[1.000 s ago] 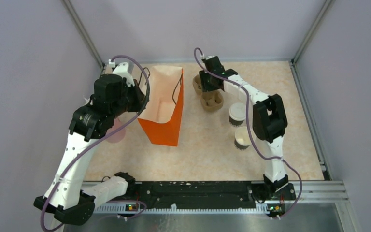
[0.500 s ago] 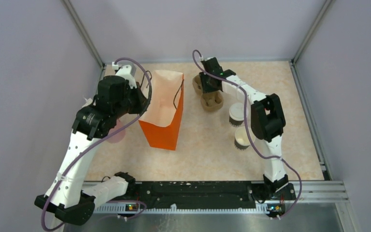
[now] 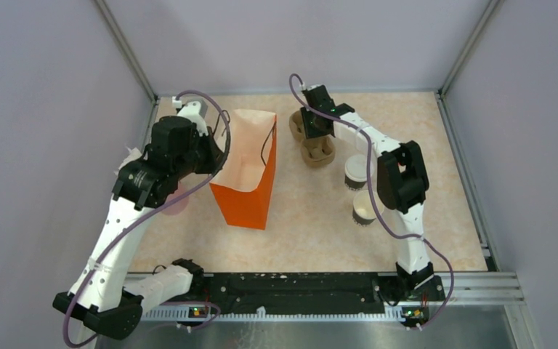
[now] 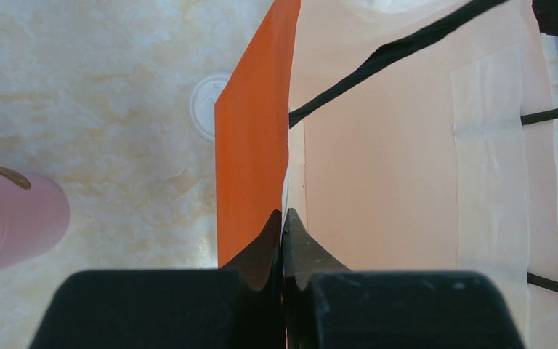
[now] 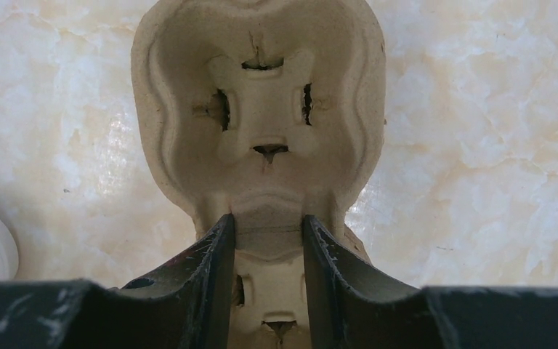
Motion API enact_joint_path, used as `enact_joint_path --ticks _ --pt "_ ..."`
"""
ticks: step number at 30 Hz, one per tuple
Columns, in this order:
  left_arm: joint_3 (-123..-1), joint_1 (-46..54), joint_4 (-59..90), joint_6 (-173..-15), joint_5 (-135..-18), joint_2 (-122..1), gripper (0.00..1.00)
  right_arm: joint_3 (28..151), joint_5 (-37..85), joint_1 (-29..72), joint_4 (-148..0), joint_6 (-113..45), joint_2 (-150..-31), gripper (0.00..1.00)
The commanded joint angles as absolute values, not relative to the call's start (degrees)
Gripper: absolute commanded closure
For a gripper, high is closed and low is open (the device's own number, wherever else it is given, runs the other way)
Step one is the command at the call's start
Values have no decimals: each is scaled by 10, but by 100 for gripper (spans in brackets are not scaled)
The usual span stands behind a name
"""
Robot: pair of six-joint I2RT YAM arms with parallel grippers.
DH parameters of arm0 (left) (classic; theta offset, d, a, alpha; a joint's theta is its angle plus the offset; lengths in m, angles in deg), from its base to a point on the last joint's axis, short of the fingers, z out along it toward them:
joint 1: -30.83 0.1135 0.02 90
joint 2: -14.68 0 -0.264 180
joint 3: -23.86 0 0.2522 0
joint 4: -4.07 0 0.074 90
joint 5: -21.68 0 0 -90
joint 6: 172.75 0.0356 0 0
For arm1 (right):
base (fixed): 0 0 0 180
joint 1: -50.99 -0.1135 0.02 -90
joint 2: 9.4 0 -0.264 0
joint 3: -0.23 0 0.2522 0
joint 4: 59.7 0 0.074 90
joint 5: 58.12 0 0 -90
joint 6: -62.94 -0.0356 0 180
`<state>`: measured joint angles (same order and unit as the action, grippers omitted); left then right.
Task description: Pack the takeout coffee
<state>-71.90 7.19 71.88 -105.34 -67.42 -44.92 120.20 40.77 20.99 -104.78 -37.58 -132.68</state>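
The takeout coffee (image 3: pixel 356 173), a black-and-white cup with a white lid, stands on the table right of the brown pulp tray (image 3: pixel 318 147). My right gripper (image 3: pixel 314 129) is shut on the tray's middle bridge; in the right wrist view its fingers (image 5: pixel 214 251) press both sides of the tray (image 5: pixel 261 109), gripper (image 5: pixel 269 227). My left gripper (image 3: pixel 218 154) is shut on the left rim of the tall orange bag (image 3: pixel 247 193), which stands open. In the left wrist view the gripper (image 4: pixel 283 216) pinches the bag wall (image 4: pixel 251 167).
An open black-and-white cup (image 3: pixel 365 209) stands in front of the lidded one. A pink cup (image 3: pixel 176 201) sits left of the bag, also in the left wrist view (image 4: pixel 14 218). A loose white lid (image 4: pixel 205 109) lies by the bag. Walls close the left, back and right.
My left gripper has moved slightly down with the bag rim, and the bag has moved with it. The right gripper has barely moved on the tray.
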Motion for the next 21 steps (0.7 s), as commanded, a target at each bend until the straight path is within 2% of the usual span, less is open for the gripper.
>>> enact_joint_path --ticks 1,14,21 --pt "-704 74 687 -1055 -699 -438 100 1221 401 202 -1037 -376 -1285 67" --pt "-666 74 635 -1082 -736 -450 100 1234 391 216 -1031 -402 -1225 67" --pt "-619 73 573 -1144 -762 -472 100 1183 417 255 -1033 -429 -1131 68"
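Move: The right hand already pinches the cup carrier's middle ridge, with a second carrier nested some 3 cm below. From there the orange bag's open mouth is about 16 cm left, 18 cm back and 20 cm above; a loose lid lies 19 cm left, 12 cm back; the lidded cup is 14 cm right, 13 cm back. From the left hand, still gripping the bag's left rim, that carrier lies roughly 23 cm ahead, 21 cm right and 21 cm lower. Lifting the pinched carrier almost straight up off the one beneath, the right hand rises about 9 cm, slowly at first and then faster, its fingers tipping up some 10 degrees and keeping their hold. Meanwhile the left hand, still pinching the rim, carries the bag about 3 cm right and 3 cm down, towards the carrier. ##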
